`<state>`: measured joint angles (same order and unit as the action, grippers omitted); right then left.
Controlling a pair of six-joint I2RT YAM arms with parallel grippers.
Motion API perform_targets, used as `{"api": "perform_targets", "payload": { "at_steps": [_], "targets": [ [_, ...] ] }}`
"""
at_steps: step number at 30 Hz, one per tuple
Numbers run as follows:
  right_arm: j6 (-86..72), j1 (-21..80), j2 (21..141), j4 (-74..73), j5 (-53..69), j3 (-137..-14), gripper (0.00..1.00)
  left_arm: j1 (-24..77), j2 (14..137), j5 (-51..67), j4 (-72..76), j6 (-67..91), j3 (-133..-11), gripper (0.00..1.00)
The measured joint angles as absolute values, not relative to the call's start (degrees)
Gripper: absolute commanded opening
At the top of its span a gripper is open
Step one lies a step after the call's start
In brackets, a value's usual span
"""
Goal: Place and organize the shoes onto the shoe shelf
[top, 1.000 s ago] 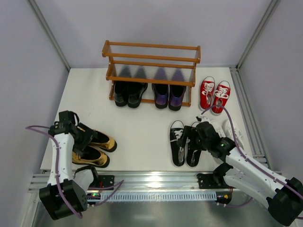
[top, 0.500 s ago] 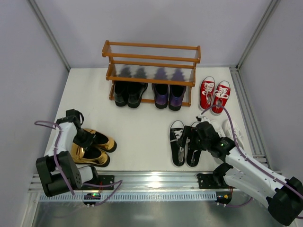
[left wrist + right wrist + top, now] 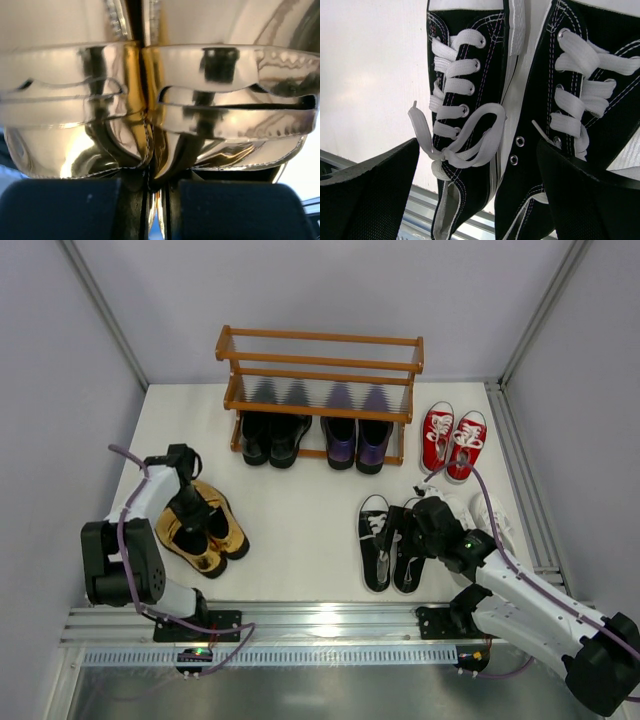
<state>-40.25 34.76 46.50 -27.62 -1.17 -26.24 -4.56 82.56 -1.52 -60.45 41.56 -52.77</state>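
Note:
My left gripper (image 3: pixel 190 512) (image 3: pixel 150 200) is shut on the gold loafers (image 3: pixel 216 540) (image 3: pixel 210 95), pinching the two inner walls together at the table's left. The right gripper (image 3: pixel 424 526) (image 3: pixel 480 175) stands open just above the black-and-white sneakers (image 3: pixel 386 543) (image 3: pixel 465 115), one finger beside the left sneaker and the other over the right one. The shoe shelf (image 3: pixel 318 370) stands at the back. On its bottom tier sit black dress shoes (image 3: pixel 270 438) and purple loafers (image 3: pixel 357 443). Red sneakers (image 3: pixel 452 442) stand on the table to the shelf's right. White sneakers (image 3: pixel 492 518) are partly hidden behind the right arm.
The shelf's upper tiers hold nothing. A metal rail (image 3: pixel 330 618) runs along the near table edge. Grey walls and frame posts close in the table on the left, right and back.
The left gripper shut on the gold loafers. Its arm swung away from the near edge and turned the pair, so their toes now point to the far left. The right arm stayed put.

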Motion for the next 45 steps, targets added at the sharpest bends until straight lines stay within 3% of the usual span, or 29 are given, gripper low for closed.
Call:
{"api": "perform_targets", "payload": {
  "at_steps": [12, 24, 45],
  "targets": [
    [-40.2, 34.8, 48.6, -29.6, -2.8, -28.7, 1.00, -1.3, 82.8, -6.4, -60.4, 30.8, -65.4, 0.00],
    [-40.2, 34.8, 55.6, -32.4, -5.5, -35.3, 1.00, 15.7, 79.5, -0.5, -73.6, 24.6, -89.1, 0.00],
    [-39.1, 34.8, 56.5, -35.7, -10.5, -40.0, 1.00, 23.2, 118.8, -3.0, -80.1, 18.4, -134.1, 0.00]
  ]
}}
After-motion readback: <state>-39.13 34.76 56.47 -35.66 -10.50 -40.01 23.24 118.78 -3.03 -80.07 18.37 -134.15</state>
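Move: The left gripper already pinches the two gold loafers together. Their place, the shelf's middle tier at its left end, lies about 26 cm ahead, 17 cm to the right and some 11 cm higher. Under that tier the black loafers stand about 25 cm ahead and 17 cm right, the purple loafers as far ahead but 36 cm right, both about level with the hand. From the empty right hand the tier spot is 27 cm ahead, 27 cm left and 10 cm up. Keep the left gripper shut on the gold loafers' inner sides; swing them forward a little, lift some 17 cm while shifting right, then carry them forward and right, nearly level, in over the shelf's left end. On the way turn the wrist clockwise about 50 degrees and tip the fingertips forward. Ease the open, empty right gripper up and forward about 5 cm above the black sneakers. ##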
